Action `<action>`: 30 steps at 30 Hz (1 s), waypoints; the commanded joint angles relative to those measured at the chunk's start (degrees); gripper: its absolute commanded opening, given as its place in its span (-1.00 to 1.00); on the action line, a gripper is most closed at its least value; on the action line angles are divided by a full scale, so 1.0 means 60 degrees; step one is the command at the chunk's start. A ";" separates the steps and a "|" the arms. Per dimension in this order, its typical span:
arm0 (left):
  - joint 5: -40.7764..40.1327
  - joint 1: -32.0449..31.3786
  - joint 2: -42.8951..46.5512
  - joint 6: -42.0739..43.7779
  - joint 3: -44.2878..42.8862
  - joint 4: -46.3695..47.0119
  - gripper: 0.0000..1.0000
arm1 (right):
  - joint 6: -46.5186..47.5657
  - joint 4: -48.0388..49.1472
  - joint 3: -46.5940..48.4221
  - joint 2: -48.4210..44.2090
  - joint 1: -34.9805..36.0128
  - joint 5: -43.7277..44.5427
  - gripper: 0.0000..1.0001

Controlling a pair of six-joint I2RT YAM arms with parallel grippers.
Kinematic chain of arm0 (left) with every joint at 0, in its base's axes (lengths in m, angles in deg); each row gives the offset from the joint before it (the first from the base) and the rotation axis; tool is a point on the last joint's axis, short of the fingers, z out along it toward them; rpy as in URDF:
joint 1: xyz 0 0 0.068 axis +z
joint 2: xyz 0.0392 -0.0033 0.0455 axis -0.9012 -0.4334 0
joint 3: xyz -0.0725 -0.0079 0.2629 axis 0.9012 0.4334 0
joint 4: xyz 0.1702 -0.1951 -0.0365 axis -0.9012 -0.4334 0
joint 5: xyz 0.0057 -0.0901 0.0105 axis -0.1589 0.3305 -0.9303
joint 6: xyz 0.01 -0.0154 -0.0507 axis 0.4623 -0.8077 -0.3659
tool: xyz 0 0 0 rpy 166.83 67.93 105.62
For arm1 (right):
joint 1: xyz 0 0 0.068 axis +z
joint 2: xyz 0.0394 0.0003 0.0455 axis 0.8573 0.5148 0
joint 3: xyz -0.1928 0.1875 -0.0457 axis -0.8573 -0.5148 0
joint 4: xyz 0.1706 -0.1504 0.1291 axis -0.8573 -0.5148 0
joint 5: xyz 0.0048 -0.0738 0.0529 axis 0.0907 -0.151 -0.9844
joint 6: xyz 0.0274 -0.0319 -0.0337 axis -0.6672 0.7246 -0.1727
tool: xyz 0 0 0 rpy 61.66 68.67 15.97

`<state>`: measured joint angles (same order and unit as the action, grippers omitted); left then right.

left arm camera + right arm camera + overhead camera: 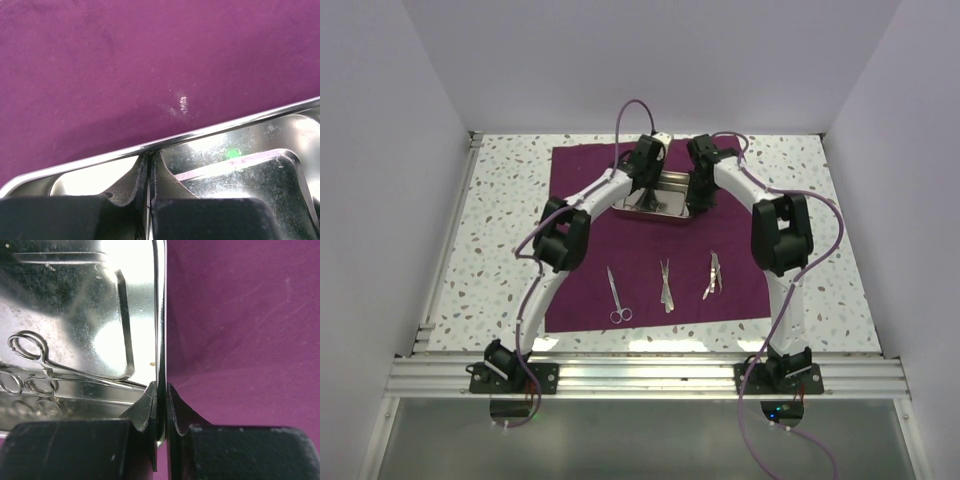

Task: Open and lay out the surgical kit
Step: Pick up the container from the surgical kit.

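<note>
The dark purple cloth (590, 280) lies spread flat on the table. The shiny steel tray (665, 190) sits at its far middle. My left gripper (642, 192) is shut on the tray's far rim; in the left wrist view the pads (131, 180) pinch the rim (225, 127). My right gripper (703, 195) is shut on the tray's right rim (160, 315), pads (145, 407) clamped on either side. A ring-handled instrument (30, 347) lies inside the tray. Scissors (617, 295), a second instrument (666, 285) and forceps (711, 275) lie in a row on the near cloth.
The speckled tabletop (500, 250) borders the cloth on both sides. White walls enclose the table at left, right and back. An aluminium rail (640, 375) with both arm bases runs along the near edge.
</note>
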<state>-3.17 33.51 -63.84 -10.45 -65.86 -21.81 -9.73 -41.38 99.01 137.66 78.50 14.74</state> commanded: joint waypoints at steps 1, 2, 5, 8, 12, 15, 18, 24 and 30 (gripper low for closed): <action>-0.0358 0.0110 -0.0335 -0.0395 -0.0440 -0.1325 -1.00 | 0.0480 -0.0220 0.0458 -0.0541 0.0239 -0.0296 -1.00; -0.0360 0.0125 -0.0247 -0.0454 -0.0543 -0.1295 -1.00 | 0.0466 -0.0206 0.0501 -0.0527 0.0239 -0.0252 -1.00; -0.0301 0.0183 0.0235 -0.0718 -0.0807 -0.1018 -1.00 | 0.0451 -0.0249 0.0648 -0.0439 0.0224 -0.0164 -1.00; -0.0052 0.0300 0.0952 -0.0996 -0.0851 -0.0709 -1.00 | 0.0392 -0.0191 0.0707 -0.0409 0.0239 -0.0105 -1.00; -0.0081 0.0345 0.1569 -0.0938 -0.0808 -0.0898 -1.00 | 0.0363 -0.0089 0.0736 -0.0409 0.0239 -0.0003 -1.00; -0.0183 0.0388 0.2154 -0.0894 -0.0442 -0.1046 -1.00 | 0.0348 -0.0001 0.0794 -0.0365 0.0224 0.0158 -1.00; -0.0271 0.0388 0.2814 -0.0792 -0.0002 -0.1089 -1.00 | 0.0334 0.0029 0.0941 -0.0248 0.0224 0.0202 -1.00; -0.0680 0.0374 0.3985 -0.0835 0.0319 -0.2040 -1.00 | 0.0217 0.0088 0.1146 -0.0044 0.0239 0.0261 -1.00; -0.1575 0.0257 0.6444 -0.2224 0.3376 -0.2848 -1.00 | 0.0114 -0.0220 0.1672 0.0147 0.0181 0.0656 -1.00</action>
<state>-8.41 35.35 -33.13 -18.06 -54.10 -33.42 -8.36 -43.26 104.21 138.45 79.61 17.63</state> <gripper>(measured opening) 0.018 0.060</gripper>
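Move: The left gripper is already shut on a ringed instrument near the tray's far rim. The tray's middle is about 6 cm back and 1 cm left. Bare cloth for the instrument lies some 36 cm back and 18 cm left; the scissors are 36 cm back, 9 left, all about 2 cm lower. From the right gripper, shut on the tray's right rim, the tray's middle is about 4 cm ahead and 10 left, the remaining clamp 1 ahead and 7 left, both 2 lower. Keep the left gripper shut on the ringed instrument and ease it slightly left first, then lift it fast out of the tray, about 20 cm up, swinging left and back some 7 cm near the end, with a small counter-clockwise turn of the wrist. Keep the right gripper pinched on the tray's right rim, letting it rise about 2 cm and drift slightly forward. ##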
